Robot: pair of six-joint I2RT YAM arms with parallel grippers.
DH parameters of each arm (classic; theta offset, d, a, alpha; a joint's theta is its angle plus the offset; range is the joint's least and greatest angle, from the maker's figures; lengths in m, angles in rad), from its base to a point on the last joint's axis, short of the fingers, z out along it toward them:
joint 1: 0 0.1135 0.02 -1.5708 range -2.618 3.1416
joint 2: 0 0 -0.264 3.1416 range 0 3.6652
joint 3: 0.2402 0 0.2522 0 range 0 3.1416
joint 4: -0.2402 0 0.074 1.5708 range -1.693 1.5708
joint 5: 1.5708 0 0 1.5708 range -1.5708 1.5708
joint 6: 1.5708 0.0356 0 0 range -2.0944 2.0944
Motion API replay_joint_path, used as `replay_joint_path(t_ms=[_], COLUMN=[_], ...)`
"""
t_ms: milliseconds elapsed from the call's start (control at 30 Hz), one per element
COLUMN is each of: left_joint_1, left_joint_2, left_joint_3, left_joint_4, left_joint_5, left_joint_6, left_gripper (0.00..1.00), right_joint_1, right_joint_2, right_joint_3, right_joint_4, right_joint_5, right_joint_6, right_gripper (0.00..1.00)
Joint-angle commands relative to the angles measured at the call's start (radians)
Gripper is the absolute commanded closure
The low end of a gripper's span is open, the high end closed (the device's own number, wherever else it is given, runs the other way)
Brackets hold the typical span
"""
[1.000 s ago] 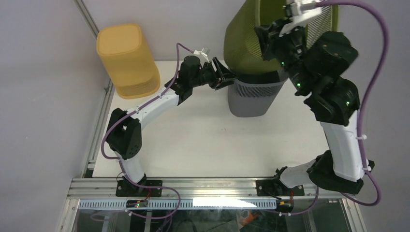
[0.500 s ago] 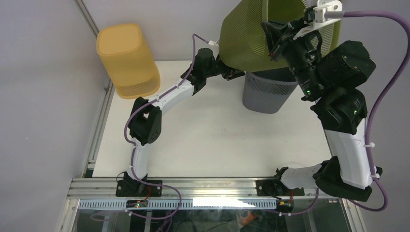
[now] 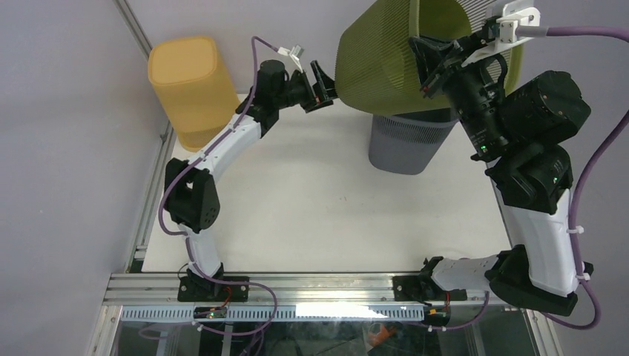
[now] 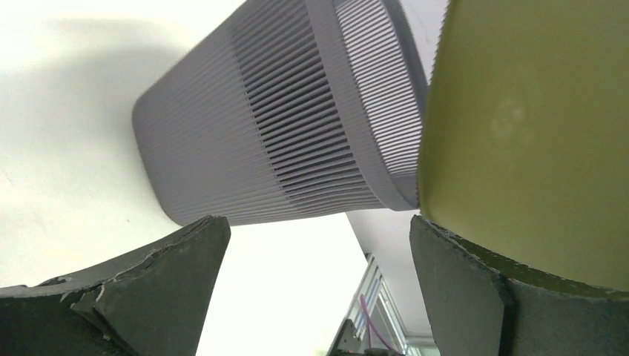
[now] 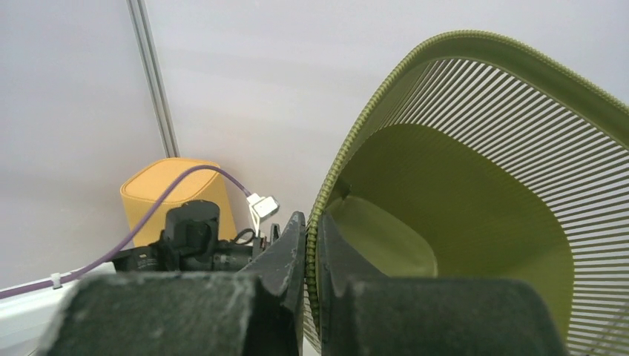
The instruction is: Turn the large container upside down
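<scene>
The large container is an olive-green slatted bin [image 3: 378,59], held in the air and tilted on its side above the back of the table. My right gripper [image 3: 434,63] is shut on its rim, one finger inside and one outside, as the right wrist view shows [image 5: 311,245] with the bin's inside [image 5: 475,222] beyond. My left gripper [image 3: 328,85] is open and empty just left of the bin's base. In the left wrist view the green base [image 4: 534,126] sits beside the far finger, with the gripper [image 4: 319,289] holding nothing.
A grey ribbed bin [image 3: 404,144] stands upright on the table under the green one, and shows in the left wrist view [image 4: 274,126]. A yellow bin [image 3: 194,89] stands upside down at the back left corner by the frame post. Walls close in at the back.
My left gripper has drawn back up and to the left, away from the green bin's underside. The right arm has raised the bin slightly, and the grey bin now shows slightly less.
</scene>
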Motion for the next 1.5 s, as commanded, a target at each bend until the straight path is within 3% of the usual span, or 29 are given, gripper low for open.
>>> replay_joint_path(t_ms=[0, 133, 467, 633, 800, 1067, 1267, 1467], left_joint_1=[0.004, 0.044, 0.265, 0.447, 0.592, 0.627, 0.627, 0.626], left_joint_2=[-0.088, -0.127, -0.321, -0.418, -0.497, -0.585, -0.603, -0.617], left_joint_3=[0.009, -0.003, -0.073, -0.08, -0.033, 0.035, 0.007, -0.004], left_joint_4=[-0.004, -0.012, -0.112, -0.223, -0.373, -0.538, -0.536, -0.507], left_joint_5=[0.022, 0.04, 0.069, 0.055, 0.048, -0.148, -0.148, -0.099], left_joint_6=[0.055, 0.046, 0.091, 0.123, 0.187, 0.289, 0.256, 0.238], left_gripper=[0.01, 0.01, 0.01, 0.01, 0.01, 0.01, 0.01, 0.01], right_joint_1=[0.005, 0.005, 0.006, 0.005, 0.004, 0.023, 0.123, 0.147], right_joint_2=[-0.003, 0.007, 0.017, 0.106, 0.154, 0.203, 0.265, 0.314], right_joint_3=[0.075, 0.107, 0.118, 0.153, 0.067, -0.141, -0.241, -0.287], right_joint_4=[0.17, 0.142, 0.199, 0.126, 0.092, 0.095, 0.095, 0.1], right_joint_5=[-0.056, -0.099, -0.241, -0.269, -0.286, -0.307, -0.152, -0.149], right_joint_6=[-0.027, -0.007, 0.024, 0.045, 0.086, 0.127, 0.03, 0.043], right_gripper=[1.0, 1.0, 1.0, 1.0, 1.0, 1.0, 1.0, 1.0])
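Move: The right hand already grips the near rim of the tilted olive container, whose middle lies about 10 cm ahead and 12 below. The clear spot in mid-table is some 15 cm ahead, 18 left and 62 below; the grey container stands roughly 27 ahead, 5 right and 43 below. From the left hand that spot is about 5 cm back, 4 right and 29 below. Still pinching the rim, right hand lowers olive container 25 cm, leftward to mid-table; open left hand retreats left. ##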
